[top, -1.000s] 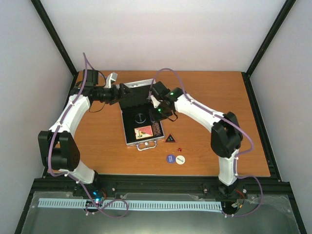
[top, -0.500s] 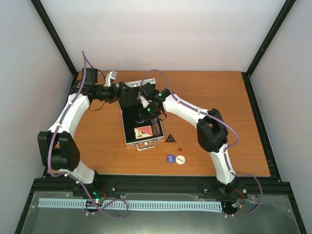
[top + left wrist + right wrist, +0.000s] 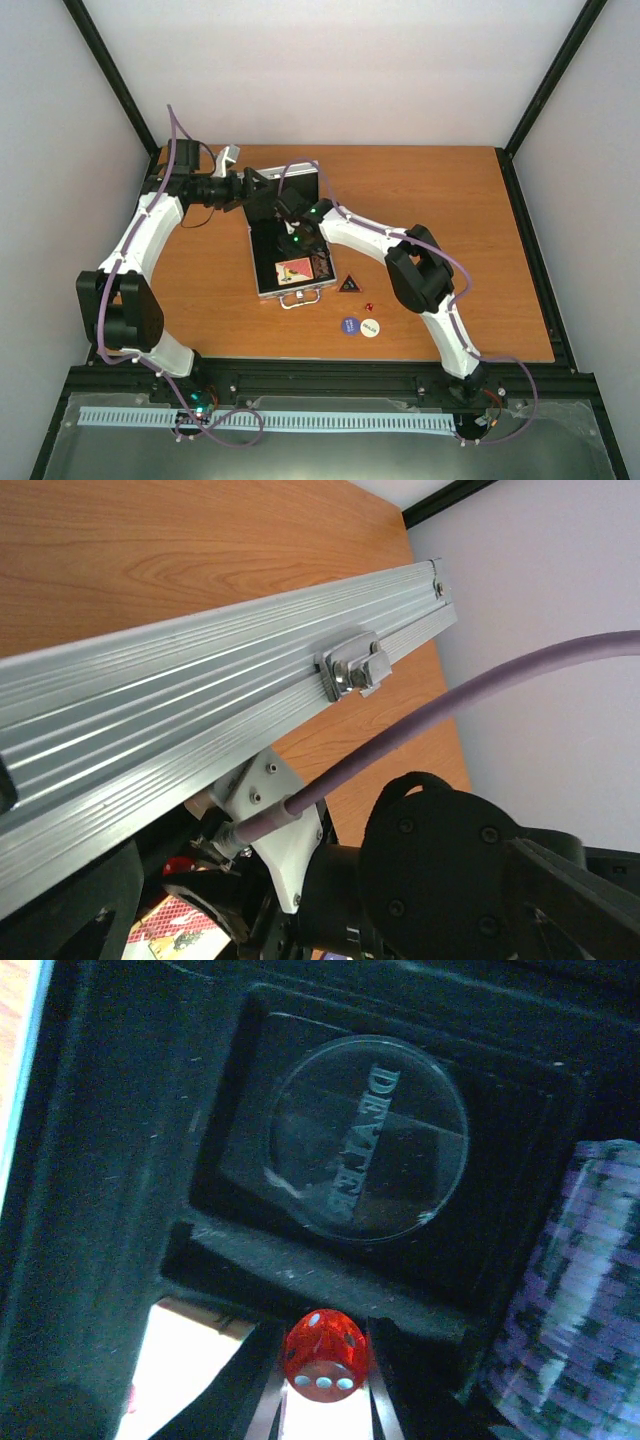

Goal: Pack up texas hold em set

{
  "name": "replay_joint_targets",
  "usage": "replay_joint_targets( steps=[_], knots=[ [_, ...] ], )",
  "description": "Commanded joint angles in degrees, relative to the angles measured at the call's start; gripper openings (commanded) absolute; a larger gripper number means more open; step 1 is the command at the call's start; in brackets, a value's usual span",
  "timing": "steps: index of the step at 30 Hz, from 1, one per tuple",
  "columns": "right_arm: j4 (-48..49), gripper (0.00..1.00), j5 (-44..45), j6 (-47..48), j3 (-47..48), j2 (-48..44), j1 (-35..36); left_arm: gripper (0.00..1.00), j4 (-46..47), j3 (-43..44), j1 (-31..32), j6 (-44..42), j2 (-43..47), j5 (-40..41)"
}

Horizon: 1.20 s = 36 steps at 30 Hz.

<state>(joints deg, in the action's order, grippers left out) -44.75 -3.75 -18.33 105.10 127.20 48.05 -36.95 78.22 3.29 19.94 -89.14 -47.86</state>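
The silver case (image 3: 300, 292) of the texas hold em set lies open in mid-table. Its ribbed lid (image 3: 180, 710) stands up against my left gripper (image 3: 254, 190), whose jaws are wide and grip nothing that I can see. My right gripper (image 3: 290, 232) hovers inside the case, shut on a red die (image 3: 322, 1350), just above the foam ridge between the clear dealer disc (image 3: 368, 1137) and the pink-orange card box (image 3: 293, 270). A dark chip stack (image 3: 590, 1290) fills the slot to the right. On the table lie the black triangle (image 3: 349, 284), another red die (image 3: 368, 306), a blue disc (image 3: 349, 325) and a white disc (image 3: 370, 327).
The lid's latch (image 3: 355, 667) sticks out from its rim. My right arm's elbow (image 3: 420, 270) hangs over the table just right of the case, near the triangle. Black frame posts run along the table's left and right edges.
My right arm has swung left from the case's right side to over its inside, with the red die in its fingers. The left arm and the lid have stayed put.
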Motion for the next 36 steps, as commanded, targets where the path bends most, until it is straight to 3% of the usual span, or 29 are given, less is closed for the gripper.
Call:
replay_joint_targets(
  steps=[1, 12, 20, 26, 36],
  knots=[
    [2.71, 0.12, 5.59, -1.34, -1.77, -0.3, 0.11, 1.0, 1.63, 0.89, 0.11, 0.21, 1.73, -0.76],
    [3.8, 0.13, 7.02, -1.41, -3.33, 2.0, 0.11, 1.0, 2.02, 0.44, 0.07, 0.38, 1.63, -1.11],
    [2.07, 0.53, 8.33, -1.81, -1.92, 3.33, 0.11, 1.0, 1.84, 0.7, 0.12, 0.12, 1.34, -1.09],
    [2.57, 0.61, 9.78, -1.59, -3.15, 0.43, 0.11, 1.0, 1.49, 0.83, 0.08, -0.1, 1.37, -0.9],
    [6.04, 0.66, 10.03, -0.71, -11.04, -11.25, 0.11, 1.0, 1.09, 0.48, 0.11, -0.63, 1.64, -0.36]
  ],
)
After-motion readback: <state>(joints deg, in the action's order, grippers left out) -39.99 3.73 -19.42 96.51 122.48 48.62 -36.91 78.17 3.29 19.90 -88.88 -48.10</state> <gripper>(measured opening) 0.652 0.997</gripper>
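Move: My right hand holds a red die just over the open case. The empty slot for it lies about 3 cm below, some 1 cm ahead and 1 cm right. The clear dealer button sits roughly 5 cm ahead, the card box 3 cm back and 1 cm left, the purple chips 4 cm ahead and 7 cm right, all slightly lower. From my idle left hand the slot is about 5 cm back, 11 cm right and 22 cm down. I ease the die about 2.5 cm down into the slot between dealer button and card box with my right hand, drifting a bit over 1 cm right and about 1 cm forward. There I open the fingers to let go, then lift some 2 cm clear, edging right and slightly back, fingers still open. ##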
